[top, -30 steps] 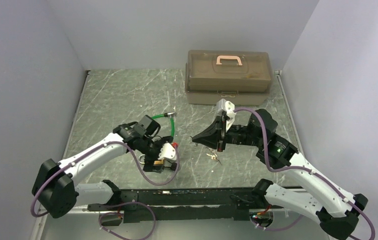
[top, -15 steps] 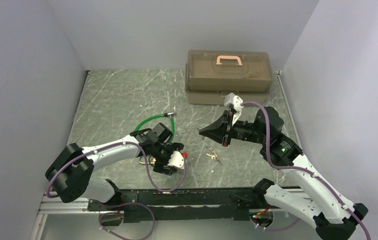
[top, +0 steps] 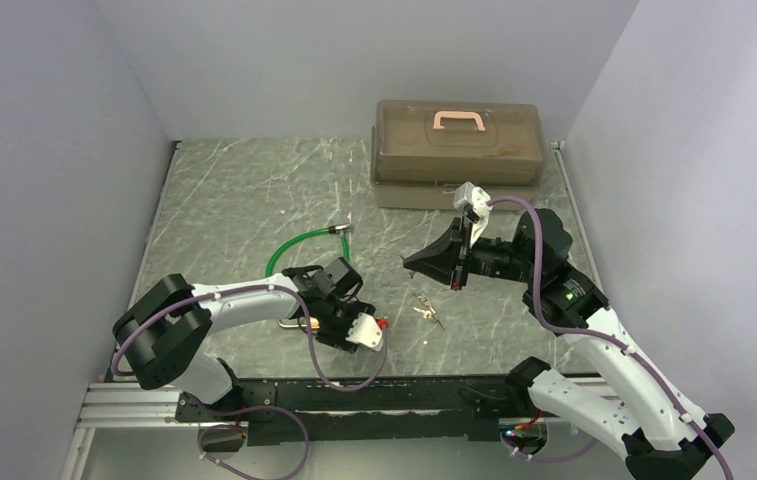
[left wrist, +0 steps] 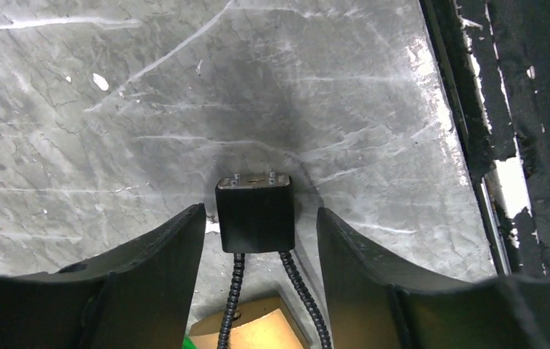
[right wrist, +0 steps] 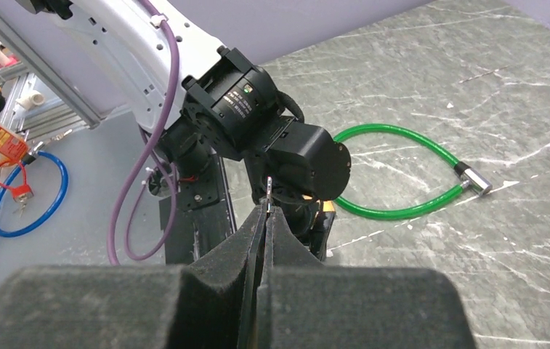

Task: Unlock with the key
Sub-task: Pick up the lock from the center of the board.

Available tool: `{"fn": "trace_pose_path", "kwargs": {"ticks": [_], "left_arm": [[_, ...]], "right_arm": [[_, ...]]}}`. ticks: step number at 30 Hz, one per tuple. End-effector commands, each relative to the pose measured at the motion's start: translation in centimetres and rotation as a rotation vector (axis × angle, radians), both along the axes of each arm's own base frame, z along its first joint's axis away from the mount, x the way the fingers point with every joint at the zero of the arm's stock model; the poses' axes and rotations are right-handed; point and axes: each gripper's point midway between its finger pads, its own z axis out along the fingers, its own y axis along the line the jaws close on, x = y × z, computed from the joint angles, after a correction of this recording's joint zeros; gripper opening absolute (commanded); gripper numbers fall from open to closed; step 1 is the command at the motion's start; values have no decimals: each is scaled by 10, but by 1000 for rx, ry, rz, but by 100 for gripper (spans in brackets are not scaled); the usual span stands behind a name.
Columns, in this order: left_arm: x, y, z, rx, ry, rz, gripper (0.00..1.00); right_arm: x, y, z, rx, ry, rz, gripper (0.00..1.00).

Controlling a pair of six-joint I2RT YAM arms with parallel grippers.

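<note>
My right gripper (top: 407, 262) hovers above the table, pointing left, and in the right wrist view it (right wrist: 267, 208) is shut on the key (right wrist: 268, 187), whose thin silver tip pokes out past the fingertips. A small bunch of silver keys (top: 424, 313) lies on the table below it. My left gripper (top: 332, 318) points down near the front edge beside the brass padlock (top: 311, 322). In the left wrist view its jaws (left wrist: 261, 211) stand open around a small black block (left wrist: 255, 216) with two ribbed black cables, with gaps on both sides. A brass-coloured body (left wrist: 257, 329) shows at the bottom edge.
A green cable lock (top: 299, 245) curves on the table behind the left arm. A brown toolbox with a pink handle (top: 457, 150) stands at the back. The black rail (top: 354, 395) runs along the near edge, close to the left gripper. Grey walls enclose three sides.
The left arm has folded in, carrying its gripper right toward the near edge, and its jaws have narrowed. The right gripper has drawn slightly back and right, still shut.
</note>
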Motion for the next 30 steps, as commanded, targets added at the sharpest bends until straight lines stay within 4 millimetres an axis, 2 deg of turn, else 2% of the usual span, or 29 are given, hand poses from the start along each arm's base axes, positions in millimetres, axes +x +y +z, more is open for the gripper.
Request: {"fn": "trace_pose_path", "kwargs": {"ticks": [1, 4, 6, 8, 9, 10, 14, 18, 24, 27, 30], "left_arm": [[12, -7, -3, 7, -68, 10, 56], [10, -9, 0, 4, -67, 20, 41], [10, -13, 11, -7, -63, 34, 30], [12, -18, 32, -28, -63, 55, 16], [15, -21, 47, -47, -73, 61, 6], [16, -23, 63, -71, -84, 67, 0], [12, -23, 136, -184, -136, 86, 0], [2, -13, 208, -297, -195, 90, 0], [-7, 12, 301, -542, -494, -1, 0], [-15, 19, 337, -653, -630, -57, 0], [-29, 24, 360, -730, -711, -143, 0]], "right_arm": [[-7, -3, 27, 43, -52, 28, 0], [-6, -5, 26, 41, -51, 28, 0], [-6, -5, 27, 40, -51, 35, 0], [-6, -5, 28, 36, -45, 45, 0], [-5, -5, 28, 35, -46, 49, 0], [-5, -4, 29, 35, -45, 55, 0], [-4, -4, 35, 42, -46, 70, 0], [-5, -2, 42, 53, -41, 100, 0], [-17, 3, 58, 69, -31, 199, 0], [-22, 6, 63, 68, -5, 259, 0], [-26, 9, 64, 61, 24, 313, 0]]}}
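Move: The black lock already sits between the left hand's open fingers, at the hand point. The brass padlock lies about 7 cm left and 3 cm ahead of the left hand. The green cable lock's ring is centred some 13 cm ahead and 8 cm left, and the loose keys are about 4 cm ahead and 15 cm right. From the right hand, the black lock is roughly 8 cm left, level fore and aft, and 32 cm below. Left fingers pinch the black lock and raise it some 33 cm, tilting up-rightward; right hand rises slightly. ##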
